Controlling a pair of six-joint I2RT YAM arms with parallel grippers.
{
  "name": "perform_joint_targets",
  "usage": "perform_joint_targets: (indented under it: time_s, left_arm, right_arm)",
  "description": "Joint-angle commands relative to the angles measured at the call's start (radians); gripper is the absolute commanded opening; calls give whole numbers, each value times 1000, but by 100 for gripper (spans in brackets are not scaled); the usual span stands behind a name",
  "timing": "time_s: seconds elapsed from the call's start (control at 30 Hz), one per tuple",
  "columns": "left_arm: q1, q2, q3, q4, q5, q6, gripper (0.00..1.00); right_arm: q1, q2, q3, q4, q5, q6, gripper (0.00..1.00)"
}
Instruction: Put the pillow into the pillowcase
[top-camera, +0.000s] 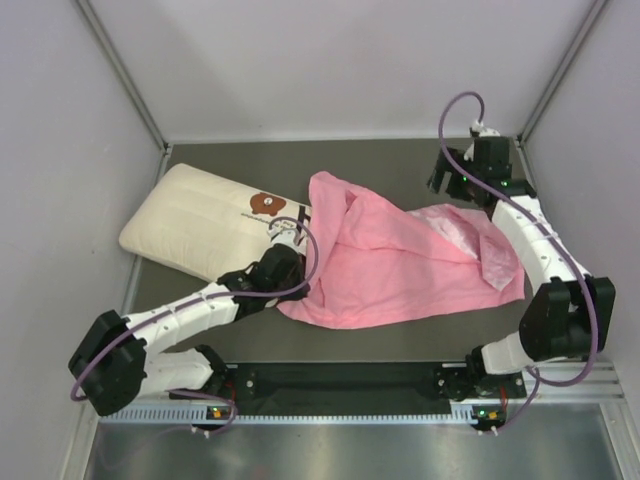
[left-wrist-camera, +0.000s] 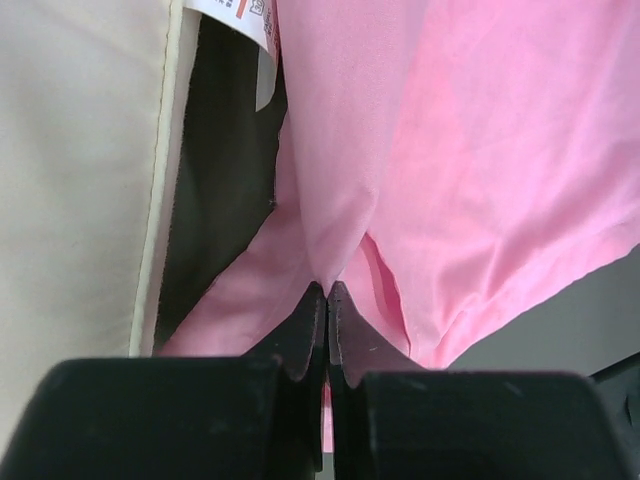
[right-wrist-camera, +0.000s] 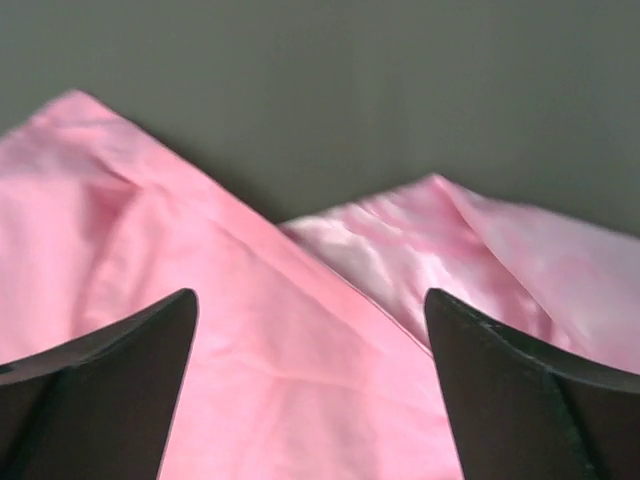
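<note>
The cream quilted pillow (top-camera: 195, 225) lies at the left of the table, its brown print end touching the pink pillowcase (top-camera: 400, 265), which is spread crumpled across the middle and right. My left gripper (top-camera: 290, 255) is at the pillowcase's left edge beside the pillow. In the left wrist view this gripper (left-wrist-camera: 327, 288) is shut on a pinched fold of the pillowcase (left-wrist-camera: 450, 150), with the pillow (left-wrist-camera: 70, 180) and its tag (left-wrist-camera: 245, 15) to the left. My right gripper (top-camera: 450, 178) hovers open at the back right. The right wrist view shows it (right-wrist-camera: 310, 300) above the pillowcase (right-wrist-camera: 270, 390), holding nothing.
Pale walls (top-camera: 60, 150) enclose the dark table (top-camera: 250, 160) on the left, back and right. A black rail (top-camera: 340, 380) with the arm bases runs along the near edge. Bare mat shows behind the pillowcase (right-wrist-camera: 350, 80).
</note>
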Motion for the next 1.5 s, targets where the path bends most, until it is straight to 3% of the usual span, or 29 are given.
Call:
perform_joint_targets:
  time_s: [0.0, 0.07, 0.2, 0.5, 0.77, 0.87, 0.9, 1.0, 1.17, 1.2, 1.33, 1.47]
  left_arm:
    - [-3, -44, -10, -12, -15, 3, 0]
    - [-3, -56, -18, -15, -24, 3, 0]
    - [-3, -75, -29, -43, -50, 1, 0]
    - [-1, -87, -32, -75, -76, 13, 0]
    - [-3, -79, -33, -66, -68, 15, 0]
    - [-3, -72, -29, -64, -64, 15, 0]
    - [-3, -72, -26, -61, -64, 16, 0]
    - [-1, -69, -27, -60, -62, 16, 0]
    - [-3, -73, -30, -54, -50, 13, 0]
    - [-1, -72, -29, -52, -48, 13, 0]
    - [-3, -63, -20, -49, -38, 15, 0]
    - [-1, -46, -12, -55, -21, 21, 0]
  right_arm:
    - [-20, -45, -153, -22, 73, 38, 90]
    - [-20, -45, -185, -25, 58, -37, 82]
    - [-19, -8, -250, -5, -2, -85, 76]
    - [0, 127, -222, 44, 24, -96, 76]
    - [53, 240, -190, 24, 138, -104, 76]
    - [58, 244, -194, 20, 116, -110, 63]
    - [60, 242, -196, 20, 109, -114, 52]
    - [61, 231, -204, 15, 92, -118, 37]
    - [61, 225, -210, 6, 62, -125, 15]
    - [61, 225, -211, 4, 62, -124, 0]
    - [61, 205, -211, 15, 65, -111, 0]
    - [60, 214, -109, 11, 75, -90, 0]
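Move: Beneath and slightly behind the open right hand, the loose edge of the pillowcase's upper layer lies about 6 cm back, 1 cm to its right and 19 cm down. The shiny lining shows some 4 cm back and 6 cm right of that hand; the pillowcase's right flap is roughly 9 cm back and 17 cm right. From the left hand, already holding the near-left corner, the pillow's middle is 15 cm ahead, 21 cm left, slightly below. Dropping about 19 cm onto the pillowcase's loose edge, the right hand first sinks fast while drawing back some 6 cm, then goes nearly straight down. Its fingers tip about 25 degrees steeper, narrow partway, and shut on the edge once down, pinching the cloth. The left hand keeps its grip and shifts about 2 cm left towards the pillow. ##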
